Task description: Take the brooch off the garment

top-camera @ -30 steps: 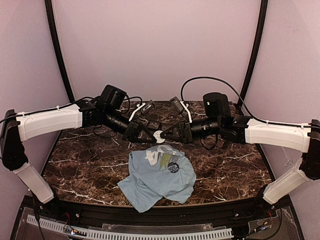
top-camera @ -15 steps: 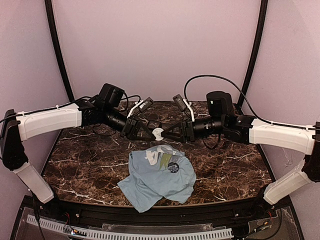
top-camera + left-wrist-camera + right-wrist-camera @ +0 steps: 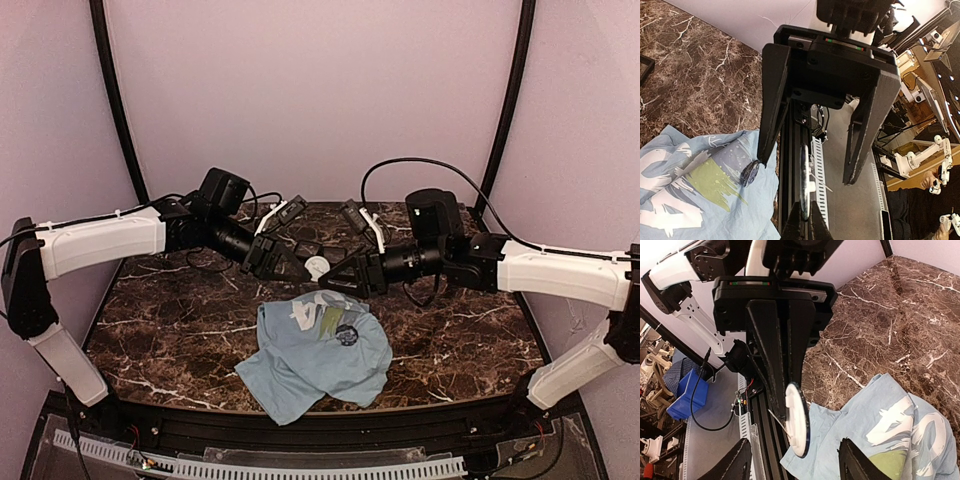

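Note:
A light blue shirt (image 3: pixel 300 365) lies crumpled on the marble table, with a small dark round brooch (image 3: pixel 347 334) on its printed front. Just above it the two arms meet. My left gripper (image 3: pixel 308 268) is shut on the edge of another round badge (image 3: pixel 799 420), which has a white back, a dark rim and a loose pin. In the left wrist view this badge (image 3: pixel 804 175) shows edge-on above my left gripper (image 3: pixel 804 204). My right gripper (image 3: pixel 795 442) stands open on both sides of it, fingers apart from it. The brooch (image 3: pixel 750 173) on the shirt (image 3: pixel 690 200) shows beside one right finger.
Brown marble table (image 3: pixel 160 320) with pale walls on three sides and black curved posts at the back corners. Two small black trays (image 3: pixel 292 210) (image 3: pixel 352 212) and cables lie at the back. A black rail runs along the near edge.
My right gripper has opened and let go of the white-backed badge, which stays in the left gripper. The right arm has shifted a little; the shirt has not moved.

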Tool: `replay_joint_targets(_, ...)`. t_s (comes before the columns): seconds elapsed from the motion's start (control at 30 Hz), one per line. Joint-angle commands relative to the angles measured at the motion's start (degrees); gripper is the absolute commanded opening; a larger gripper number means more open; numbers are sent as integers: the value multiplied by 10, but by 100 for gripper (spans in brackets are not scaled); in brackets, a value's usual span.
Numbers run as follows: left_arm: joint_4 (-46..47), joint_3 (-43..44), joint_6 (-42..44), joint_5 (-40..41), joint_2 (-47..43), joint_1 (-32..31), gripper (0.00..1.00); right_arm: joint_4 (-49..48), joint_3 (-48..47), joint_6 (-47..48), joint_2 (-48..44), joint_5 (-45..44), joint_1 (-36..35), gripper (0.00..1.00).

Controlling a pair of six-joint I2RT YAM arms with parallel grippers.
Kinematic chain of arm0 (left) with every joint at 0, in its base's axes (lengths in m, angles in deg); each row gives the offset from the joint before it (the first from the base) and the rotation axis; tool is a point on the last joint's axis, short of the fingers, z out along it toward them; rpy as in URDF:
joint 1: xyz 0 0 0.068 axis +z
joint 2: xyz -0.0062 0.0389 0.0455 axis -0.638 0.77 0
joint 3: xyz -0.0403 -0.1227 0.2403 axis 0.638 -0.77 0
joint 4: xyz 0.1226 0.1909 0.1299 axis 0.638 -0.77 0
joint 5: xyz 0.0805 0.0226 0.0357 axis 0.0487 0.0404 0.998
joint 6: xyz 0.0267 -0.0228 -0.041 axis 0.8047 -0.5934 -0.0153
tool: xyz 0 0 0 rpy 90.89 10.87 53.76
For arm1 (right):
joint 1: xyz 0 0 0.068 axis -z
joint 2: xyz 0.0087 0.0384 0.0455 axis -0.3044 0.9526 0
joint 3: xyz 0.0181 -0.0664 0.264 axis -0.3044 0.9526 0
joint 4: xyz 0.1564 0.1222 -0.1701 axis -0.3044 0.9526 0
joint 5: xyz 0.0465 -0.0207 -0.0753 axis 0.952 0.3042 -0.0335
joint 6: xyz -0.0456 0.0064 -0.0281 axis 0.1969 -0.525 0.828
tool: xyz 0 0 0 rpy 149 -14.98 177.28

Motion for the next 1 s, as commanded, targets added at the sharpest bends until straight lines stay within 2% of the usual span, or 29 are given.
replay_joint_targets(0.0,10,-3,-1,-9,-2,2,1,5,-16,11,15,-11,-8,58)
replay_joint_targets(0.17,11,-3,-1,-10,-2,2,1,11,-28,16,24,-14,-9,51)
replay_joint_targets(0.37,11,-4,0,-13,-2,2,1,7,-34,15,27,-15,-9,34)
replay_joint_targets(0.97,5,-5,10,-17,-4,1,1,4,-39,14,33,-19,-9,20)
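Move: The brooch, back out with its pin, is in the left gripper's fingertips, its middle some 2 cm to that hand's right and about 1 cm ahead of and above it. From the open right gripper it lies about 3 cm left, 1 cm ahead and level. The garment's middle is on the table, roughly 8 cm back of the right hand, 1 cm left and 20 cm below; its dark round patch is 5 cm back, 4 cm right and equally low. Hold the left gripper still, shut on the brooch, while the right one closes from over half open to about a fifth, bringing its fingertips in on either side of the brooch's free edge beside the pin. Ease the right hand about 1 cm left and forward towards the brooch, dipping just under 1 cm early and coming partly back up, wrist unturned. ##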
